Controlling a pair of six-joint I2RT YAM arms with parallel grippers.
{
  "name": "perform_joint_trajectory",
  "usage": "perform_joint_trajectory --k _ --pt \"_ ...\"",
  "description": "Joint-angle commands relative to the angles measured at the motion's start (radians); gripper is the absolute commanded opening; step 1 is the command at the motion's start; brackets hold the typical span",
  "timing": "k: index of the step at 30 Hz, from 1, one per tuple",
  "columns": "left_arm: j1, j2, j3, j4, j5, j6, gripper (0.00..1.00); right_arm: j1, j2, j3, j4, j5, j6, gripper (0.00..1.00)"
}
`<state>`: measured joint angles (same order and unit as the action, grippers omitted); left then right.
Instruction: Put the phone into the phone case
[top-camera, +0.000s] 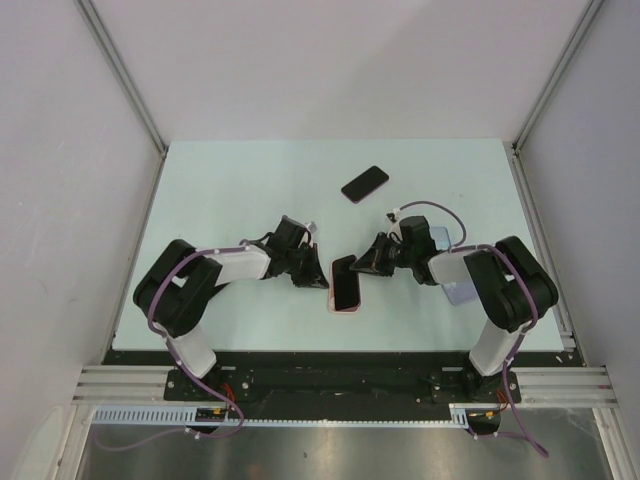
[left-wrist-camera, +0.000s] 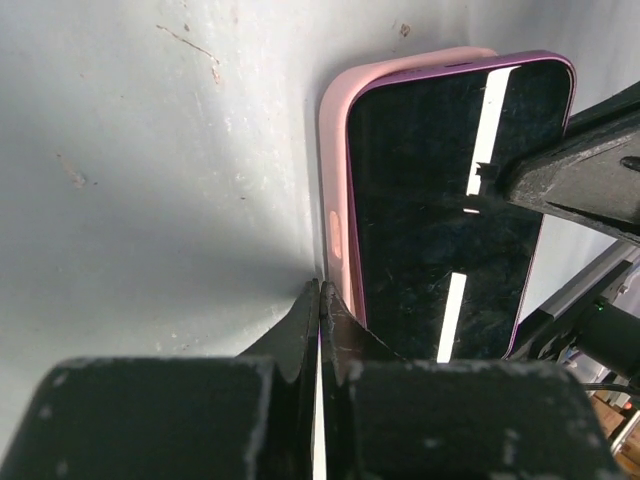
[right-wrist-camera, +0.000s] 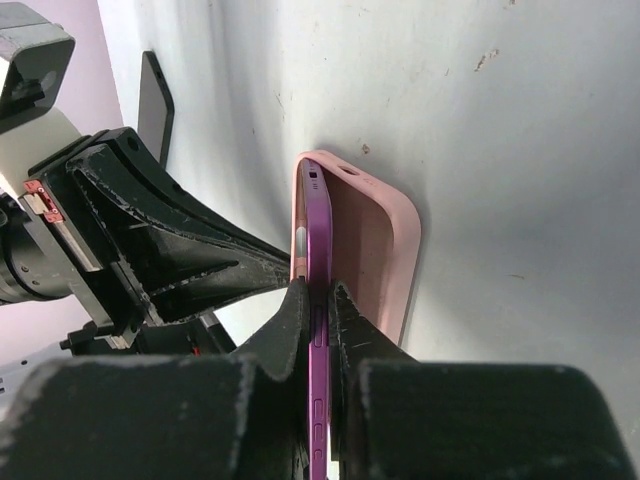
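Observation:
The pink phone case (top-camera: 344, 311) lies open side up on the table between my two grippers. The purple phone (top-camera: 346, 284) with a black screen stands tilted in it: one long edge is down in the case, the other is raised. My right gripper (right-wrist-camera: 318, 292) is shut on the phone's (right-wrist-camera: 318, 225) raised long edge, above the case (right-wrist-camera: 378, 240). My left gripper (left-wrist-camera: 320, 292) is shut and empty. Its tips press against the outer side wall of the case (left-wrist-camera: 334, 150), beside the phone (left-wrist-camera: 440, 210). In the top view the left gripper (top-camera: 318, 277) and the right gripper (top-camera: 362, 266) flank the phone.
A second dark phone (top-camera: 365, 183) lies farther back on the table. Pale lavender objects (top-camera: 460, 292) lie under the right arm. Grey walls stand close on both sides.

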<state>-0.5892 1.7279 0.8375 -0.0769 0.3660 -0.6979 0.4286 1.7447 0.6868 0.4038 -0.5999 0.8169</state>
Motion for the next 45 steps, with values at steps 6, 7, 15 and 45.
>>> perform_joint_trajectory --k 6,7,15,45 --pt "-0.037 0.015 0.005 0.009 -0.004 -0.015 0.00 0.047 0.053 -0.042 0.107 0.077 0.082 0.00" --pt "-0.041 0.016 0.005 0.011 -0.004 -0.017 0.00 0.050 0.059 -0.055 0.133 0.084 0.093 0.00" --pt "-0.084 0.009 0.011 0.017 -0.007 -0.043 0.00 0.075 0.093 -0.089 0.194 0.107 0.136 0.00" --pt "-0.090 -0.134 0.031 -0.034 -0.154 0.021 0.39 0.009 -0.218 -0.084 -0.247 0.143 -0.087 0.66"
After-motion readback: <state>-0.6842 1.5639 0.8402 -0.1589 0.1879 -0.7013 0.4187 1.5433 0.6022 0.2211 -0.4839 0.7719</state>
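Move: My shut left fingertips rest at the left long side of the pink phone case, whose middle is about 4 cm to their right and 1 cm ahead. My right hand already pinches the raised right edge of the phone, with the case's middle about 6 cm back, 3 cm to the left and 3 cm below. A spare black phone lies some 25 cm ahead of my right hand and 4 cm right; a light-blue case is about 8 cm ahead and 25 cm right. Keeping my left fingertips braced against the case's left side, I press the pinched phone edge about 1 cm left and 1 cm down into the case with my right hand, tipping it slightly. Then I open the right fingers wide, letting go, and pull off some 4 cm right and 2 cm back, while my left hand lifts clear by about 4 cm and partly opens. ##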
